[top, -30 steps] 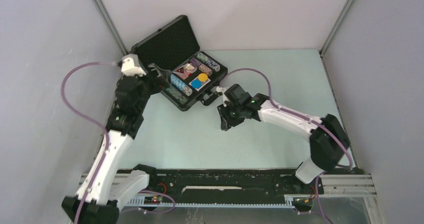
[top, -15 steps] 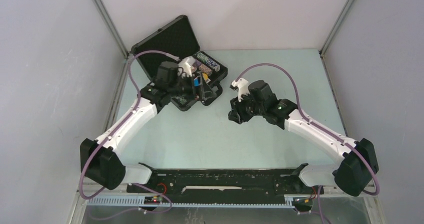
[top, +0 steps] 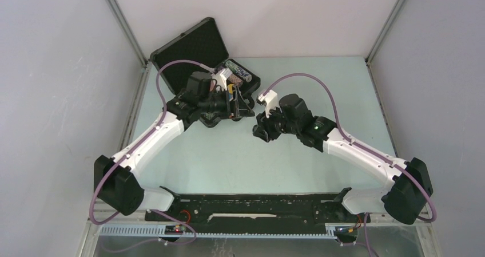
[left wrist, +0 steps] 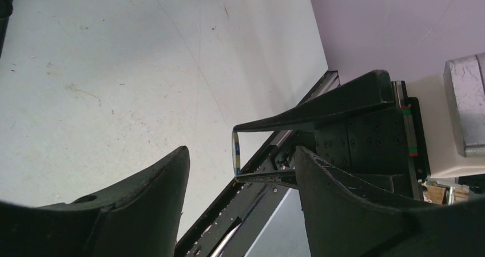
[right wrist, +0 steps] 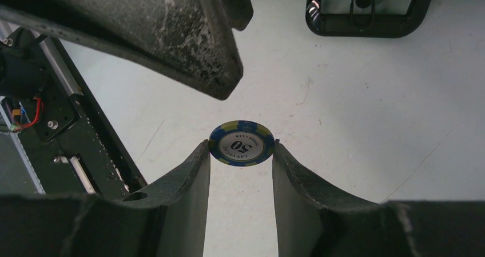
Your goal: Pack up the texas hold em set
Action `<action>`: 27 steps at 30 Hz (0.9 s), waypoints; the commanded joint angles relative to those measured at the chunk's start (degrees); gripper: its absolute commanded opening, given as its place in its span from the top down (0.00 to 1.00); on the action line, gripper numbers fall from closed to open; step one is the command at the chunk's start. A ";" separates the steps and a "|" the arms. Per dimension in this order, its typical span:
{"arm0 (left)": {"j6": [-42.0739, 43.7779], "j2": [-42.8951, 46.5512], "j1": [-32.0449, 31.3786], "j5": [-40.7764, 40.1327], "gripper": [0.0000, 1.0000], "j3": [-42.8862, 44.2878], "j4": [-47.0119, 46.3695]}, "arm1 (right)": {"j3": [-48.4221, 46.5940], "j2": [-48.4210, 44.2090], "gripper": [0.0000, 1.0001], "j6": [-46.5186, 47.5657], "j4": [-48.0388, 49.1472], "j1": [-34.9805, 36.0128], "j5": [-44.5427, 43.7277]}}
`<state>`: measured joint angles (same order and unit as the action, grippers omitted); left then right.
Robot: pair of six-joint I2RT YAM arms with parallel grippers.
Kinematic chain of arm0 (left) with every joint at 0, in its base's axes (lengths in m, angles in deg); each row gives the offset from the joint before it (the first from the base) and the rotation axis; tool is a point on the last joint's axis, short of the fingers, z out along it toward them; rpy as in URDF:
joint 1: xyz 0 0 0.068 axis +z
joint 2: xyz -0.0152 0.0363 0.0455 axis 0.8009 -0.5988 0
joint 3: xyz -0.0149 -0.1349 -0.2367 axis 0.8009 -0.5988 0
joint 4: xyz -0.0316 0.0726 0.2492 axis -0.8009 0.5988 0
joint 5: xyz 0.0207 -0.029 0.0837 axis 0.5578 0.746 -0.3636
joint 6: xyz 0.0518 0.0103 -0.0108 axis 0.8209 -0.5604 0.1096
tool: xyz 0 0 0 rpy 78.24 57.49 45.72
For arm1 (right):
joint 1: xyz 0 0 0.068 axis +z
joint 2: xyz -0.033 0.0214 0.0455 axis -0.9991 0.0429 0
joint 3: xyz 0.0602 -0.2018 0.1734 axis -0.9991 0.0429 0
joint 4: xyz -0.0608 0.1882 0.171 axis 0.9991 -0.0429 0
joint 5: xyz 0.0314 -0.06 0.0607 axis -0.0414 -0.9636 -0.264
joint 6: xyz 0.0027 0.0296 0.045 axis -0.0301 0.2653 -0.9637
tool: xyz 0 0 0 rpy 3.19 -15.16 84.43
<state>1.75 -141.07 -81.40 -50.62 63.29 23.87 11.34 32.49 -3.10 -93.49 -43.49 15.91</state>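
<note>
The black poker case (top: pixel 191 50) lies open at the back left, with rows of chips (top: pixel 239 72) in its tray. My right gripper (right wrist: pixel 241 146) is shut on a blue and yellow "50" poker chip (right wrist: pixel 241 143), held by its edges at the fingertips above the table. In the top view the right gripper (top: pixel 259 130) is just right of the case's front. My left gripper (left wrist: pixel 241 161) is open and empty and faces the right gripper. The chip (left wrist: pixel 236 152) shows edge-on between the left fingers, farther off. In the top view the left gripper (top: pixel 240 106) hangs over the case's front corner.
The case's carry handle (right wrist: pixel 366 18) lies on the pale green table (top: pixel 229 154) beyond the chip. One left finger (right wrist: pixel 183 36) looms above the chip in the right wrist view. The black base rail (top: pixel 257 208) runs along the near edge.
My left arm has swung from the left wall across the case toward the right gripper. My right gripper has turned and risen, the chip still held.
</note>
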 commanded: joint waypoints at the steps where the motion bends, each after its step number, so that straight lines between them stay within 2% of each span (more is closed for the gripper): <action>1: -1.12 0.41 -1.19 1.39 0.30 0.95 -2.06 | 0.07 -0.85 0.59 0.27 3.84 0.51 -1.92; 9: 2.38 -1.41 -4.18 -1.57 0.40 2.49 1.64 | 0.04 -2.24 0.59 0.63 4.13 -0.10 -2.05; 14: 3.70 -2.20 -4.78 -0.86 0.50 2.86 2.06 | 0.03 -2.87 0.59 0.90 3.88 -0.05 -1.70; 21: 4.92 -3.09 -5.70 -1.29 0.55 3.41 3.19 | 0.04 -3.99 0.59 1.51 3.74 -0.11 -1.51; 27: 5.30 -3.58 -6.77 -0.81 0.66 3.64 3.09 | 0.04 -3.50 0.59 1.44 3.70 0.15 -1.54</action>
<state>5.32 -144.46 -87.10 -51.74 63.29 26.82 11.36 30.37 -2.79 -91.93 -43.51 14.54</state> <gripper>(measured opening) 0.378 0.475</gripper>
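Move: My right hand already pinches the 50 chip by its rim, right between its pads. From my empty left hand that chip is about 4 cm back, 3 cm to the right and 5 cm below. The case handle lies roughly 6 cm ahead of my left hand, 2 cm left and 20 cm down; the card box is some 10 cm ahead, 8 cm left and 19 cm down. I close my left fingers from wide to under half open as I bring them down about 3 cm, back and to the right onto the chip, turning slightly clockwise, so they straddle its faces with one finger over the printed side. My right hand keeps its rim pinch and lifts the chip about 2 cm to meet them. ##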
